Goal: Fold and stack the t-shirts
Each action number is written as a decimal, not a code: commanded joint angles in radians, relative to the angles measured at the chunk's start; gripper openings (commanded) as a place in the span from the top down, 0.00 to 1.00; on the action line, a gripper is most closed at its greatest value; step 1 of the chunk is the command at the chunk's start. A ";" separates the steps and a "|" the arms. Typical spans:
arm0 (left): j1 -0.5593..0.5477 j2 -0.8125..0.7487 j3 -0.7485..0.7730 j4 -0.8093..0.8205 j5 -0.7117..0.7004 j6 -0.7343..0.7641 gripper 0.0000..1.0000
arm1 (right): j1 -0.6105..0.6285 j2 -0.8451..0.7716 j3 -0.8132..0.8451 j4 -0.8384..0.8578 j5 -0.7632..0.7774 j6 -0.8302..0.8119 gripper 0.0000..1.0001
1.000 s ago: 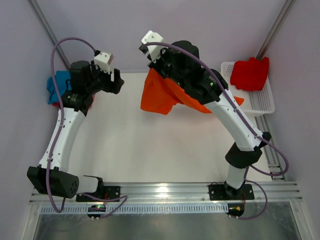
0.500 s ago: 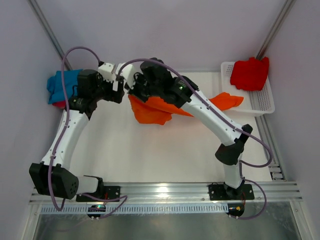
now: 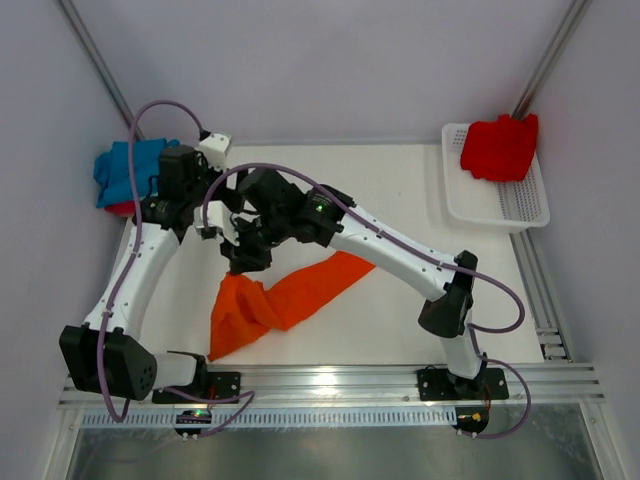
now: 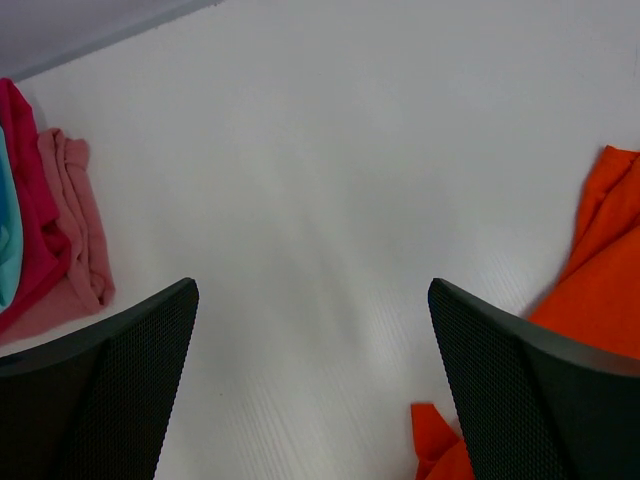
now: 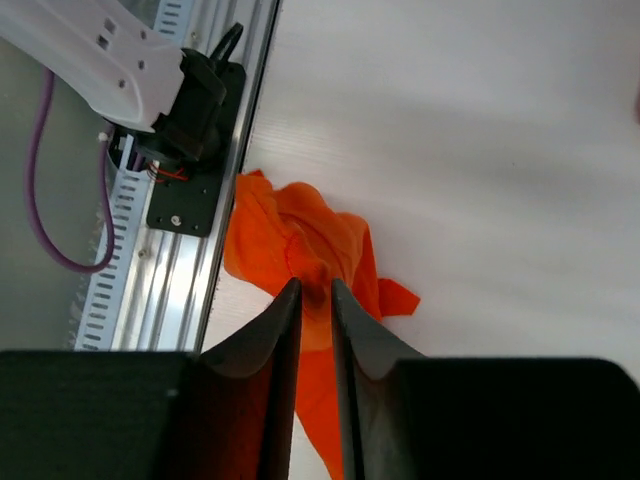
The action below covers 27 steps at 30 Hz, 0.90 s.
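The orange t-shirt (image 3: 290,300) lies in a long crumpled strip from the table's front left toward the middle. Its upper left end rises to my right gripper (image 3: 245,258). In the right wrist view the jaws of the right gripper (image 5: 315,285) stand a narrow slit apart with orange cloth (image 5: 300,235) pinched between them. My left gripper (image 3: 220,215) hovers just behind, wide open and holding nothing (image 4: 312,290); the orange cloth (image 4: 600,280) lies to its right. A blue and teal t-shirt bundle (image 3: 125,170) sits at the back left on red and pink ones (image 4: 50,220).
A white mesh basket (image 3: 500,205) at the back right holds a red t-shirt (image 3: 500,148). An aluminium rail (image 3: 330,385) runs along the near edge, close to the orange cloth's front end. The left arm's base (image 5: 150,70) shows in the right wrist view.
The right arm carried the orange t-shirt from high at the back centre down to the front left, laying it out. The left gripper opened wide.
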 commanded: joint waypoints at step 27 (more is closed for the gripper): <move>0.012 -0.035 0.033 -0.414 0.313 0.257 0.01 | -0.305 -0.299 -0.936 0.498 0.598 0.062 0.12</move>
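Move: At the right hand's barely parted fingertips is still the raised left end of the orange t-shirt. The t-shirt's far right end lies about 17 cm ahead, 21 cm to the right and 29 cm below; its middle is some 6 cm ahead, 6 cm right and 28 cm down. From the open left hand, the t-shirt's middle is about 16 cm back, 12 cm right and 25 cm below, with the folded stack roughly 15 cm ahead and 18 cm left, 21 cm down. Opening wide, the right hand lets go of the orange t-shirt's left end and sinks, then sweeps right and forward over the cloth and down again towards its far right end, some 19 cm down, 18 right and 15 forward, turning about 45 degrees clockwise with the fingers tipping steeper. The left hand, staying open, eases down, then late on also draws back towards the t-shirt, about 5 cm each way, its fingers tipping down. ##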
